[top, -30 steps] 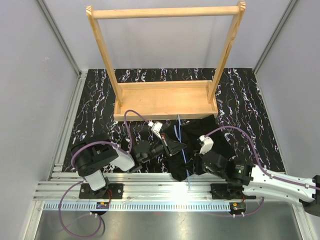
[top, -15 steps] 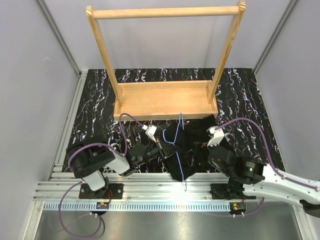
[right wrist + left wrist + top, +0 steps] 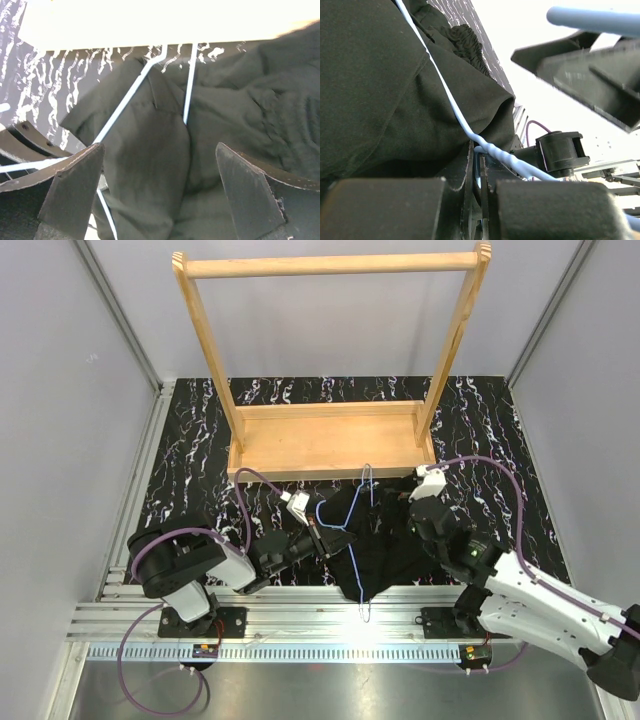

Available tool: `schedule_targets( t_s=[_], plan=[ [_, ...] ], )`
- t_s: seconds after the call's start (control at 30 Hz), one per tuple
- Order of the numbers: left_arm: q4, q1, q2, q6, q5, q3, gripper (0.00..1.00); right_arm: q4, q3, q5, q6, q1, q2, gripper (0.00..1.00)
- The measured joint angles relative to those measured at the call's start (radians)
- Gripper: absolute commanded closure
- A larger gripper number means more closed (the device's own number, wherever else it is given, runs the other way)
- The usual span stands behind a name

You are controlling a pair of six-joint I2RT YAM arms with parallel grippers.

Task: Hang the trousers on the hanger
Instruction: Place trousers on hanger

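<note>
The black trousers [image 3: 392, 540] lie crumpled on the mat in front of the wooden rack, draped over part of the light-blue wire hanger [image 3: 359, 582]. My left gripper [image 3: 318, 540] is shut on the hanger's twisted neck and holds it tilted up. In the left wrist view the wire [image 3: 451, 107] runs across the trousers [image 3: 385, 90] into the closed gripper [image 3: 480, 160]. My right gripper [image 3: 412, 508] is open and empty above the trousers. In the right wrist view it [image 3: 162, 195] straddles a fold of trousers [image 3: 150, 155], with hanger wires [image 3: 120, 111] beyond it.
The light wooden rack [image 3: 330, 440] stands behind the trousers, its base close to the right gripper and seen as a bright band in the right wrist view [image 3: 150, 20]. The black marbled mat [image 3: 190, 460] covers the table. Grey walls close both sides.
The left gripper has pulled the hanger left and swung it round, its hook end rising. The right arm has moved from the near edge towards the rack, over the trousers.
</note>
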Motion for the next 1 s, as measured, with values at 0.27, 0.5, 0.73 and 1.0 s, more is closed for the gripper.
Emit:
schedule_targets(
  t_s=[0.27,0.5,0.73,1.0],
  plan=[
    [-0.002,0.000,0.000,0.000,-0.004,0.000,1.00,0.145,-0.019,-0.163,-0.019,-0.030,0.129,0.00],
    [-0.002,0.000,0.000,0.000,-0.007,0.000,1.00,0.188,-0.083,-0.217,-0.006,-0.031,0.122,0.00],
    [-0.012,0.000,0.000,0.001,-0.007,0.000,1.00,0.247,-0.140,-0.232,0.018,-0.035,0.158,0.01],
    [-0.013,0.000,-0.009,0.001,-0.007,0.000,1.00,0.341,-0.139,-0.245,0.010,-0.035,0.264,0.55]
  ],
)
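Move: The fold of trousers inside the hanger, which I'm about to grip, lies about 5 cm left of my right hand, roughly level with it in reach (some 1 cm ahead) and 8 cm below. The hanger's neck, in my left fingers, is about 11 cm left, 6 cm back and 5 cm lower; the rack's base is some 12 cm ahead, 12 cm left and 14 cm below. From my left hand the fold is about 6 cm ahead, 6 cm right and slightly (3 cm) below. I bring my open right hand down some 7 cm onto the trouser fold between the hanger's wires. Most of the roughly 5 cm sideways shift left comes early, the sinking mostly after it, while the hand turns about 10 degrees counter-clockwise and tips a little downward. Near the bottom my fingers, now either side of the fold, close about halfway around it. My left hand stays put, still pinching the hanger at its neck. ##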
